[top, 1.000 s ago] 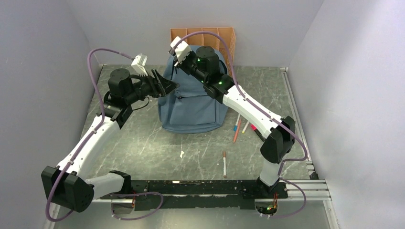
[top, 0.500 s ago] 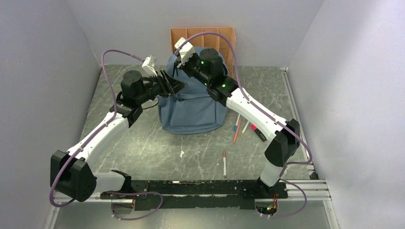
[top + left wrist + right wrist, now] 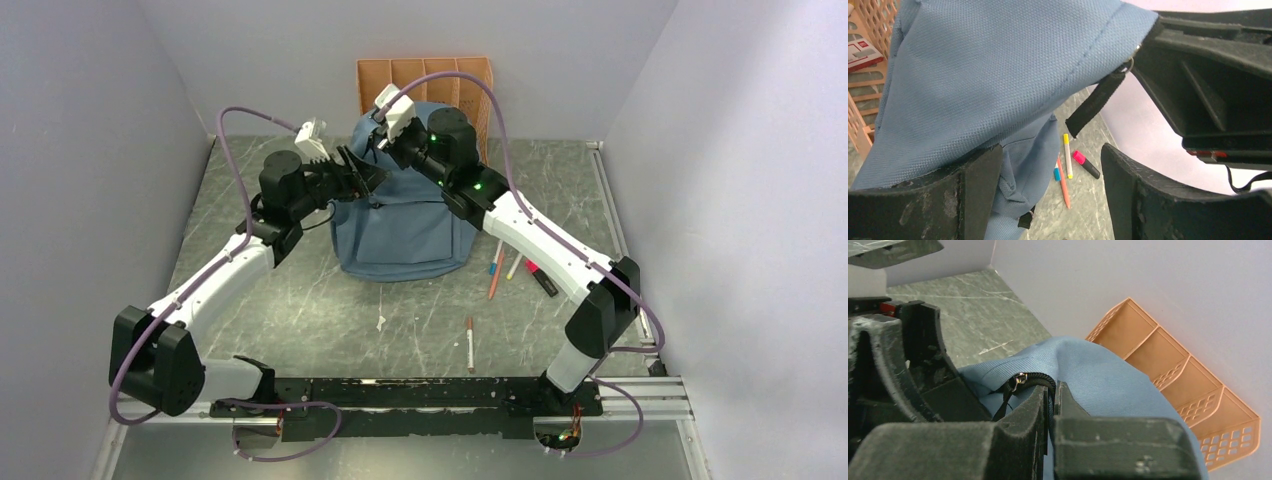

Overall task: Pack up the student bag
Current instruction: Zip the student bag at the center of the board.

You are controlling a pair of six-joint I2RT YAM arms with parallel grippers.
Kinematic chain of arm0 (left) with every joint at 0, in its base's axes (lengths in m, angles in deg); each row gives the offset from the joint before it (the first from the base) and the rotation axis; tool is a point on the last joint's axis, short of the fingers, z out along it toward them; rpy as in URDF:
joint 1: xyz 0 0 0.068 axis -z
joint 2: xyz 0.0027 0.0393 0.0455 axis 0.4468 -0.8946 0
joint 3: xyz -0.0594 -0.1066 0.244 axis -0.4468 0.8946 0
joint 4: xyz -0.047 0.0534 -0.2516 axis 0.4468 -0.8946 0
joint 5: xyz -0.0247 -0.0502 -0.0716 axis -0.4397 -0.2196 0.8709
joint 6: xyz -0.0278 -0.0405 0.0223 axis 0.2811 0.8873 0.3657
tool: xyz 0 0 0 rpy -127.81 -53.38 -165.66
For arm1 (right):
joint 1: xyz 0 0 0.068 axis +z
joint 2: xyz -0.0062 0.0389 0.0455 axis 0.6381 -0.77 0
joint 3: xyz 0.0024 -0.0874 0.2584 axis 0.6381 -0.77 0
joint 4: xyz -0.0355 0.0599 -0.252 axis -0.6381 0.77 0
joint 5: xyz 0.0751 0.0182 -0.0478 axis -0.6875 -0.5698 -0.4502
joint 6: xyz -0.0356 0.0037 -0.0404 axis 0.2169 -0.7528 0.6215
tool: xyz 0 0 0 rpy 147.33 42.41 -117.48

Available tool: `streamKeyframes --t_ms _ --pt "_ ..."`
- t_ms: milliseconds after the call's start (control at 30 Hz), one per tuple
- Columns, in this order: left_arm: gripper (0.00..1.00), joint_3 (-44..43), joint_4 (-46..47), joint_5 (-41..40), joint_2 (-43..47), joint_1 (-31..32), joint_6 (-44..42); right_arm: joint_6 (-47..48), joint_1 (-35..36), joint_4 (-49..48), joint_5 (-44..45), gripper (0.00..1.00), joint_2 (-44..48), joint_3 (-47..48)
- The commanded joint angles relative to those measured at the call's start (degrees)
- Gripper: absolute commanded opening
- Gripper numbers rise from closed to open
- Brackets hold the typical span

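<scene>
The student bag [image 3: 400, 222], dusty blue, stands at the back of the table against the orange organizer. My right gripper [image 3: 380, 142] is at its top left corner. In the right wrist view the right gripper [image 3: 1052, 388] is shut on the bag's black zip trim [image 3: 1040, 377], just beside the metal zip slider [image 3: 1020, 379]. My left gripper [image 3: 362, 175] is close by on the left, open. In the left wrist view the left gripper [image 3: 1050, 150] has a wide gap, with bag fabric [image 3: 988, 75] lying over its left finger [image 3: 973, 195]. A black pull strap [image 3: 1095, 102] dangles from the pinched corner.
The orange slotted organizer [image 3: 425, 76] stands against the back wall. Right of the bag lie an orange pencil [image 3: 496, 276], a yellow marker [image 3: 513, 266] and a pink highlighter [image 3: 540, 278]. A pen [image 3: 469, 343] and a white scrap [image 3: 381, 322] lie nearer the front.
My left gripper has moved slightly right, still near the bag's top left corner beside the right gripper. The right gripper has shifted slightly right, still pinching the bag's top.
</scene>
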Motion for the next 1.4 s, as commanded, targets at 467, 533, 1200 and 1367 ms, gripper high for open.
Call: streamKeyframes --t_ms 467,533,1200,1367 --pt "0.62 -4.47 11.55 3.26 -2.02 -0.73 0.26 -3.02 0.04 -6.38 -3.47 0.00 4.99 -2.52" --pt "0.64 -4.88 11.47 3.13 -1.78 -0.68 -0.06 -3.13 0.04 -6.46 -3.67 0.00 4.91 -2.69" --pt "0.16 -6.42 11.26 2.66 -3.48 -1.47 0.39 -2.39 0.04 -6.64 -3.55 0.00 4.89 -3.97" --pt "0.05 -5.78 10.92 4.20 -2.66 -1.47 0.53 -1.61 0.00 -7.44 -1.20 0.00 4.31 -4.10"
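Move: The zip pull's black tab hangs about 4 cm above the open left fingers, some 2 cm ahead and 2 cm to their right. The right gripper's tips, already shut on the bag's top edge, are roughly 4 cm ahead of the left hand, straight in line and 7 cm above; from them the tab is about 2 cm back, 1 cm left and 3 cm lower. The organiser stands about 13 cm ahead of the left hand, 8 cm right and 15 cm below. Forward a little over 1 cm, then up about 4 cm, the left hand brings its open fingers under the right gripper to the hanging zip tab, the tips tilting up slightly. Near the top of the rise the fingers close almost fully and pinch the tab. The right hand keeps its hold on the bag's edge beside the zip, practically still. ##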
